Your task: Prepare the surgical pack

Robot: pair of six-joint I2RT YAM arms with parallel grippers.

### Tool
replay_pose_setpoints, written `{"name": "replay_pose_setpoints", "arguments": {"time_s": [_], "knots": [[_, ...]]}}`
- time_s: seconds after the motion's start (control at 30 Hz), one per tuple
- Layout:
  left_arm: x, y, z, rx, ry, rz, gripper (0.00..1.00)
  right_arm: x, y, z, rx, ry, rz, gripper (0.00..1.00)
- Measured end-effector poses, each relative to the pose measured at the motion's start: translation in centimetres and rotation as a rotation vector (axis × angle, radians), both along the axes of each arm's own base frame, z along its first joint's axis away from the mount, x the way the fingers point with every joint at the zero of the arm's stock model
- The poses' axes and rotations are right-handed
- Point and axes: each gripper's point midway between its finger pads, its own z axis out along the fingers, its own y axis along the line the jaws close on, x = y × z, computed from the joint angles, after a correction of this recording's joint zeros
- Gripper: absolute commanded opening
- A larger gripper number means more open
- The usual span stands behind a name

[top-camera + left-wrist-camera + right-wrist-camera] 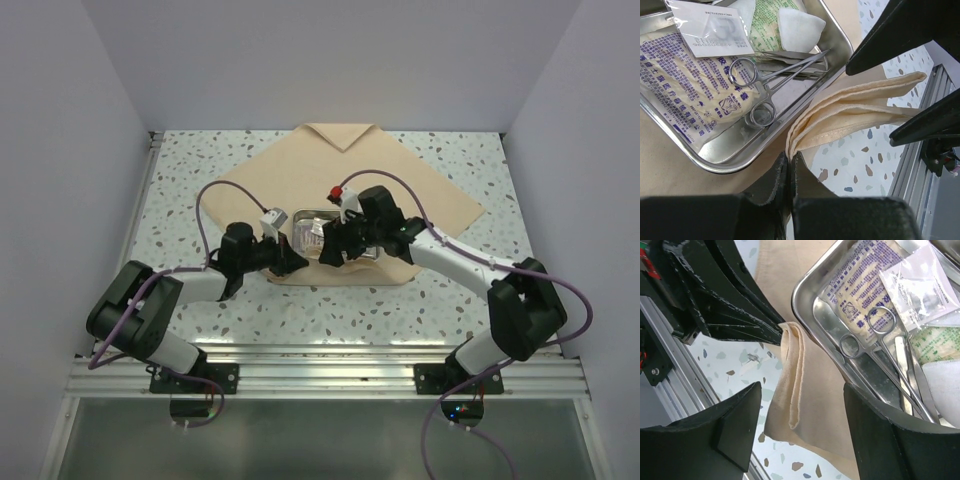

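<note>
The surgical pack's tan cloth (430, 195) lies spread as a diamond on the table, with the steel tray (302, 214) on its near part. The tray (740, 162) holds ring-handled forceps (765, 80), printed packets (685, 85) and white gauze (797, 27). My left gripper (790, 157) is shut on a folded hem of the cloth (850, 110), just off the tray's near rim. My right gripper (801, 390) stands open astride the same fold (795, 355), its fingers apart from the cloth on both sides. In the top view the two grippers (300, 262) (330, 250) meet by the tray.
Speckled tabletop (200, 170) surrounds the cloth. An aluminium rail (330, 355) runs along the near edge below the arm bases. White walls close in the left, right and back. The cloth's far corner (340, 135) is folded back at the rear wall.
</note>
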Motion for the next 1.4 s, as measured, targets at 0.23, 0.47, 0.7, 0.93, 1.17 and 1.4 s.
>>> {"name": "replay_pose_setpoints", "arguments": {"time_s": [0.23,0.47,0.7,0.93,1.17,1.4], "knots": [[0.1,-0.1,0.3,-0.01,0.017,0.007,0.0,0.1,0.4,0.5,0.025,-0.028,0.016,0.77],[1.7,-1.4,2.9,-0.059,0.016,-0.002,0.0,0.0,0.2,0.1,0.022,-0.043,0.028,0.82],[2.4,-1.9,2.3,-0.079,0.115,0.002,0.0,0.2,-0.2,-0.2,0.023,-0.064,0.027,0.87],[2.8,-1.1,0.3,-0.111,0.257,0.031,0.0,0.9,-0.6,-0.1,0.03,-0.089,0.013,0.9],[2.8,-0.8,0.2,-0.128,0.297,0.04,0.01,1.2,-0.7,-0.1,0.035,-0.104,0.009,0.89],[3.1,-0.4,0.3,-0.135,0.322,0.056,0.02,0.3,-1.0,-1.3,0.052,-0.117,0.029,0.94]]}}
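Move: The left hand already grips the wrapping cloth's near edge; the tray's middle lies about 6 cm ahead of it, 8 cm to its right and 4 cm lower. From the same hand the scissors' rings are roughly 4 cm ahead and 5 cm right, and the printed gauze packet 6 cm ahead and 2 cm right, both about 4 cm below. The cloth fold's free end lies between the right hand's parted fingers, some 2 cm left, 1 cm back and 2 cm below its hand point. Keeping its pinch on the cloth edge, the left hand lifts it about 3 cm while carrying it forward and a little right, then sinks by nearly as much, easing back left and rolling some 20 degrees, to end about 3 cm farther forward over the tray's near side. The right hand, already partly open, spreads its fingers wider on either side of the fold's free end and stays within a centimetre or two, tilting slightly and finally dipping a little, without closing on the cloth. ##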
